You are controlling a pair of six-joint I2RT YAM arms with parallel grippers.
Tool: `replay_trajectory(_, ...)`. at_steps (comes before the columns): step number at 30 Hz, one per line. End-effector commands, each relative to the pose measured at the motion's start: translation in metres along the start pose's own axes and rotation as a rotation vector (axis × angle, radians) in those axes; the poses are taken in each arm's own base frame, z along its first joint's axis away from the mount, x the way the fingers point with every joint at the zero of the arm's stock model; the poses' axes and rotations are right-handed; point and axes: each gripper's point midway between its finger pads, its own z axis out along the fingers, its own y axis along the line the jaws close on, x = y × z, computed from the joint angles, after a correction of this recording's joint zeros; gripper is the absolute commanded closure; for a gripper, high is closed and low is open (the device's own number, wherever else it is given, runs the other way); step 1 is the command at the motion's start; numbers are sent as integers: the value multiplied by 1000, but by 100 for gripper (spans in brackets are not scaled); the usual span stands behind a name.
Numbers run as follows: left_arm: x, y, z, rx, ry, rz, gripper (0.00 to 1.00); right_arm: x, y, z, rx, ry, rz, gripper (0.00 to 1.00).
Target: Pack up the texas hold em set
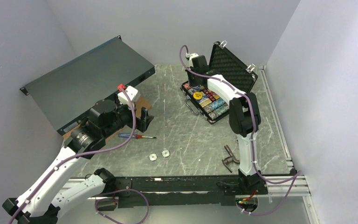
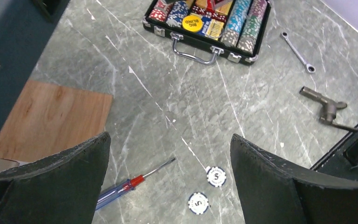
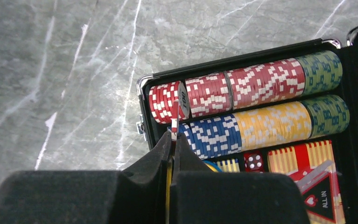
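The black briefcase [image 1: 192, 106] lies open at the far right, its foam-lined lid [image 1: 233, 67] standing up. Rows of poker chips [image 3: 242, 88] fill it, with a yellow disc [image 2: 192, 21] and a red die [image 3: 253, 161] among them. My right gripper [image 3: 173, 137] hovers over the case's left end, shut on a red-white chip [image 3: 174, 119] held edge-on at the red row's end. Two small white chips [image 2: 216, 176] [image 2: 198, 203] lie loose on the table. My left gripper [image 2: 170, 140] hangs open above the table, with these chips showing between its fingers.
A red-blue handled screwdriver [image 2: 121, 189] lies by the left finger. A silver wrench [image 2: 298, 52] and a metal fitting [image 2: 326, 107] lie in front of the case. A wooden board [image 2: 51, 119] and a dark rack panel [image 1: 84, 84] take up the left side.
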Motion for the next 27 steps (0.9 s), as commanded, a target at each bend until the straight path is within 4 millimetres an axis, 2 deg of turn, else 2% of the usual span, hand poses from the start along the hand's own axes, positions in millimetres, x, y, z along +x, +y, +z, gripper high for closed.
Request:
replay_trajectory(1, -26, -11, -14, 75, -134, 55, 1, -7, -10, -1, 42, 64, -107, 100)
replay_trajectory(7, -26, -18, -16, 110, -155, 46, 1, -7, -5, 16, 15, 85, -131, 100)
replay_trajectory(16, -23, -20, -15, 121, -148, 46, 1, 11, -9, 35, 39, 124, -148, 100)
replay_trajectory(17, -23, -20, -15, 124, -147, 48, 1, 11, -9, 37, 43, 128, -156, 97)
replay_trajectory(19, -20, -21, -11, 132, -134, 48, 1, 12, -8, 40, 50, 137, -166, 83)
replay_trajectory(21, -18, -22, -9, 138, -121, 48, 0, 12, -6, 40, 62, 141, -180, 74)
replay_trajectory(24, -15, -22, -6, 134, -108, 48, 1, 6, -4, 34, 85, 116, -173, 65)
replay_trajectory(27, -13, -23, -3, 141, -98, 49, 1, -3, -2, 23, 85, 79, -148, 61)
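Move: The held chip is bound for the near end of the blue chip row in the open case, about 2 cm ahead of the right hand, hardly to either side, and 6 cm below. The red chips lie 5 cm ahead and 2 cm left, the yellow blind button level but 2 cm right, the card box 3 cm ahead and 11 cm right, all some 6 cm down. From the left hand the blue row's end is roughly 22 cm ahead, 20 right, 25 below. The chip, already pinched edge-on in the right fingers, is carried down about 5 cm and a little forward onto the near end of the blue row; the hand rolls some 15 degrees meanwhile, its left side dipping. Once most of the way down, the fingers part to about a third open and let go of the chip, staying low over the row. ##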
